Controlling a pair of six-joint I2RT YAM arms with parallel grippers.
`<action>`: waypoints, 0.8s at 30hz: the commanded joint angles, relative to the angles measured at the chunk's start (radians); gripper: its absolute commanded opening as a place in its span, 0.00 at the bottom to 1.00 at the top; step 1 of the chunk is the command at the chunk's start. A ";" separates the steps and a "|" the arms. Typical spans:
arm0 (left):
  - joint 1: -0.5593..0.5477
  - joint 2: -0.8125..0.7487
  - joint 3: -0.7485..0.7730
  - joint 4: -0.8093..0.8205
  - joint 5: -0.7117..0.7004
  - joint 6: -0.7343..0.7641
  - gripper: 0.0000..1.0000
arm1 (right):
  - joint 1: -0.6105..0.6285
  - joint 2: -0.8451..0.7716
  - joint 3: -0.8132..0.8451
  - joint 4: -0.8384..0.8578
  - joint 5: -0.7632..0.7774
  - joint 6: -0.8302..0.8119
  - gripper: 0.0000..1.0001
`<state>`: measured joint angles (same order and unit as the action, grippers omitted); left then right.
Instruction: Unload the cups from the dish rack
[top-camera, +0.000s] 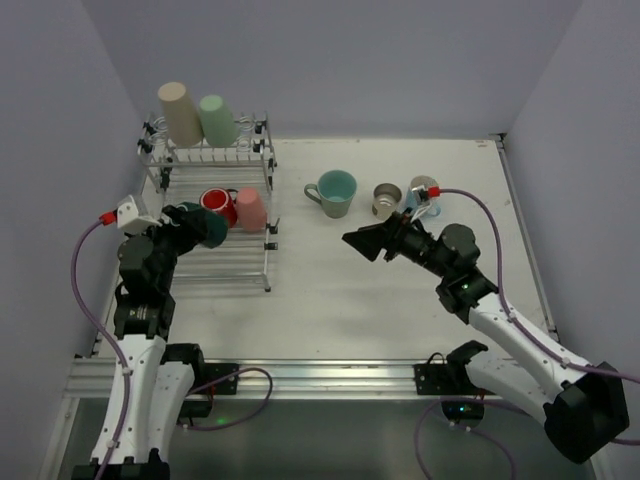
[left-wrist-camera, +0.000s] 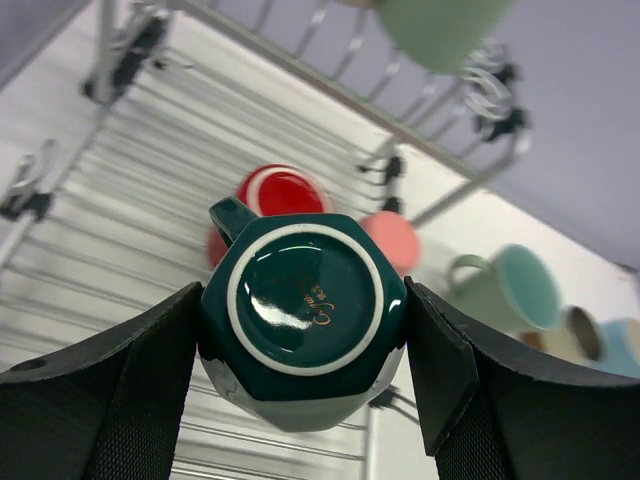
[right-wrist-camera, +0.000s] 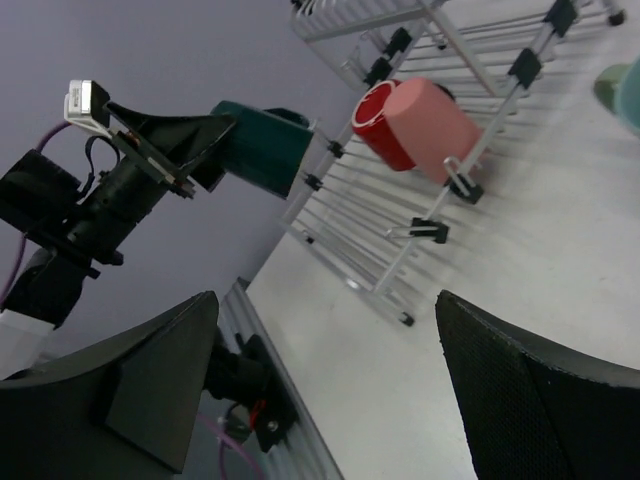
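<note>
My left gripper (top-camera: 200, 226) is shut on a dark green cup (left-wrist-camera: 305, 310), bottom toward the wrist camera, held high above the lower bars of the chrome dish rack (top-camera: 225, 262). On those bars lie a red cup (top-camera: 217, 204) and a pink cup (top-camera: 251, 209), side by side. A beige cup (top-camera: 180, 113) and a mint green cup (top-camera: 215, 118) stand inverted on the raised back tier. My right gripper (top-camera: 362, 243) hangs open and empty over the table, right of the rack, pointing toward it.
A teal mug (top-camera: 335, 192), a small grey-brown cup (top-camera: 386, 197) and a light blue cup (top-camera: 425, 195) stand on the table behind my right gripper. Purple walls close in on the left, back and right.
</note>
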<state>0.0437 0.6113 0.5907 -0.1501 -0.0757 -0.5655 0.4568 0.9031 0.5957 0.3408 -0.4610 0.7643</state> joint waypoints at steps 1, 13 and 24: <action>0.002 -0.100 0.032 0.099 0.265 -0.135 0.12 | 0.103 0.031 -0.046 0.298 0.086 0.145 0.92; -0.044 -0.212 -0.038 0.369 0.543 -0.454 0.12 | 0.382 0.368 0.095 0.674 0.117 0.228 0.91; -0.100 -0.235 -0.109 0.521 0.591 -0.589 0.12 | 0.442 0.545 0.283 0.676 0.068 0.274 0.89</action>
<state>-0.0490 0.3912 0.4923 0.1940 0.4622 -1.0527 0.8890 1.4155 0.8139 0.9215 -0.3885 1.0115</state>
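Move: The dark green cup, already gripped by the left hand in front of the rack, is to meet the open right gripper, about 36 cm to the left hand's right, some 4 cm back and 3 cm higher. From the left hand, the red cup is about 14 cm ahead and 3 cm right, the pink cup 14 cm ahead and 10 cm right, both 12 cm lower. For the right hand, the green cup is about 33 cm left, 3 cm ahead, 3 cm lower. The dark green cup, kept in the left fingers, is drawn about 12 cm right, 10 cm up and 7 cm back, away from the rack, while the left wrist swings nearly 40 degrees clockwise and tips upward. The right hand, fingers staying wide open, sweeps some 16 cm left towards the cup's mouth, easing back early and rising late, and turns counter-clockwise; contact with it can't be made out. ##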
